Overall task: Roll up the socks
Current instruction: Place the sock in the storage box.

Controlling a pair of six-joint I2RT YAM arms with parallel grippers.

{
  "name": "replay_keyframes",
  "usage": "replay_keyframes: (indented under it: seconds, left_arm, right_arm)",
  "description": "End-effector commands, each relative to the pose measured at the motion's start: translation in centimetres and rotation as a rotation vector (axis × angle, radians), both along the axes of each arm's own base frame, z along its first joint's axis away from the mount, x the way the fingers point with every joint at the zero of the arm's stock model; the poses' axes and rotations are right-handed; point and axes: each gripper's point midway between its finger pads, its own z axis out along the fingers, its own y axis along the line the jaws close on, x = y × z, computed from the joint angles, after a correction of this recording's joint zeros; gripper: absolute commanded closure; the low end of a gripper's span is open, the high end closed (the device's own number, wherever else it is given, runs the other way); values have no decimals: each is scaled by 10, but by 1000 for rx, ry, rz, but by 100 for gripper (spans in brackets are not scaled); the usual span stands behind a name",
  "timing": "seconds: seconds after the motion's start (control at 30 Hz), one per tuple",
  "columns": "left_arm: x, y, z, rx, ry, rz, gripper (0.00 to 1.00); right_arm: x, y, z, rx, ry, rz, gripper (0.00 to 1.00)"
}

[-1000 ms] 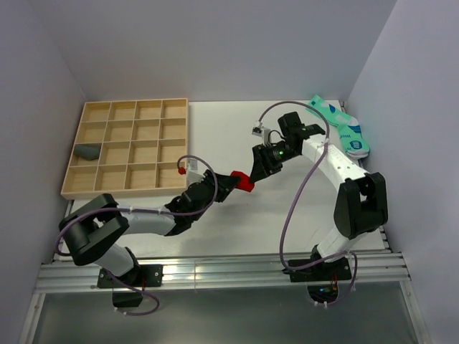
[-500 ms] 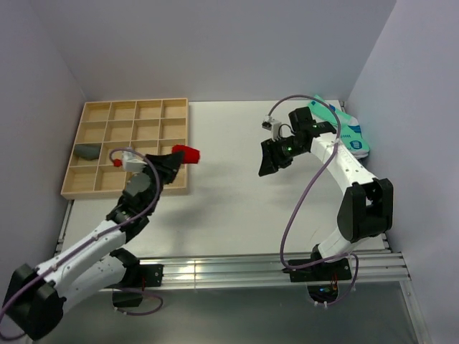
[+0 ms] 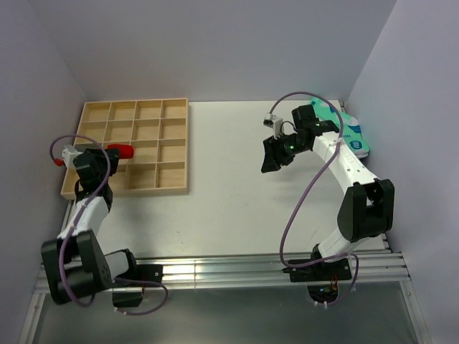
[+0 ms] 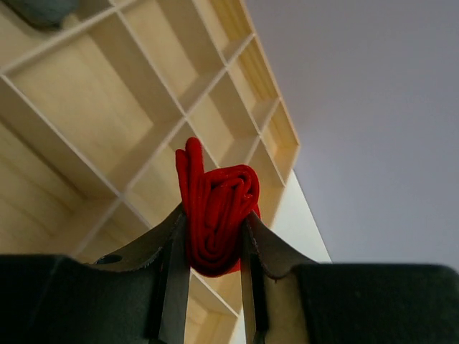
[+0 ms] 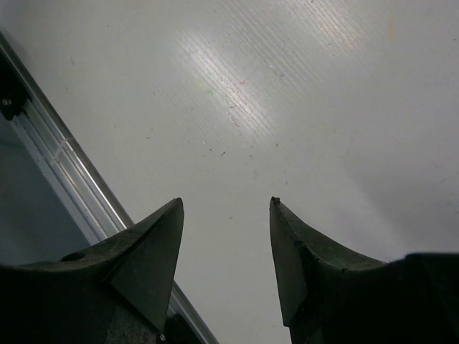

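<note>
A rolled bright red sock (image 3: 124,151) (image 4: 219,208) is pinched between the two fingers of my left gripper (image 3: 115,153) (image 4: 214,215), which is shut on it. It hangs over the left part of the wooden compartment tray (image 3: 179,107). The dark grey sock (image 4: 39,8) lies in a tray compartment at the top left of the left wrist view; in the top view the left arm hides it. My right gripper (image 3: 271,160) (image 5: 226,204) stands open over the bare white table, right of centre, with nothing between its fingers.
A pair of mint-green socks (image 3: 349,132) lies at the table's far right by the wall. The tray's thin dividers (image 4: 107,186) form several compartments. A metal rail (image 5: 64,172) runs along the table's near edge.
My left arm has swung from the table's middle to the far left, carrying the red sock over the tray. The right gripper has drawn back slightly to the right and stayed open.
</note>
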Motion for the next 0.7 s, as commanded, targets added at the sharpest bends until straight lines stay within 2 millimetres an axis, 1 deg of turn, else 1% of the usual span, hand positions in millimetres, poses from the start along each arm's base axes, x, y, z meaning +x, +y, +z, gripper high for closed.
replay_keyframes:
  seconds: [0.0, 0.03, 0.07, 0.1, 0.13, 0.17, 0.23, 0.27, 0.4, 0.43, 0.47, 0.5, 0.53, 0.6, 0.67]
  left_arm:
    - [25, 8, 29, 22, -108, -97, 100]
    - [27, 18, 26, 22, -104, -81, 100]
    - [33, 24, 14, 13, -78, -78, 100]
    - [37, 24, 18, 15, -100, -98, 100]
    - [39, 32, 13, 9, -90, -88, 100]
    - [43, 38, 4, -4, -71, -78, 100]
    - [49, 43, 5, -8, -88, -88, 100]
    - [56, 47, -2, -15, -72, -89, 100]
    - [71, 56, -20, -40, -30, -85, 100]
    - [73, 56, -34, -60, 3, -90, 100]
    - [79, 60, -31, -61, 5, -88, 100]
    - [82, 60, -34, -65, 14, -91, 100]
    - [84, 62, -46, -79, 40, -87, 100]
    - [89, 65, -53, -93, 71, -82, 100]
    - [90, 66, -65, -109, 100, -75, 100]
  right_arm:
    - [6, -7, 6, -11, -75, 14, 42]
    - [6, -8, 8, -12, -87, 19, 42]
    - [5, -9, 7, -13, -89, 19, 42]
    - [5, -10, 7, -14, -94, 22, 42]
    - [5, -11, 9, -16, -106, 21, 42]
    - [5, -12, 8, -18, -109, 20, 42]
    - [5, -12, 8, -17, -116, 25, 42]
    - [5, -12, 7, -18, -114, 25, 42]
    - [4, -12, 3, -16, -101, 38, 43]
    - [4, -12, 3, -17, -98, 36, 43]
    - [5, -12, 2, -18, -99, 36, 43]
    - [4, -13, 1, -19, -102, 39, 43]
    - [5, -13, 0, -21, -101, 38, 43]
    - [6, -14, -1, -22, -100, 36, 43]
    - [7, -14, -1, -21, -100, 36, 43]
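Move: The aim is the storage-box compartment just right of the one holding the grey sock. Its middle lies about 10 cm ahead of the left hand, 6 cm to its left and 14 cm below. The grey sock sits level with it, some 10 cm farther left. The empty compartment beyond lies about 9 cm farther out. From the right hand, the aimed-at compartment is roughly 17 cm ahead, 55 cm left and 13 cm below. Bring the left gripper, still pinching the rolled red sock, about 8 cm forward, 7 cm down and 6 cm left towards the empty compartment beside the grey sock. Lead with left and down, then let the forward reach take over while sinking on. Keep the grip unchanged and let the wrist tip only slightly. ##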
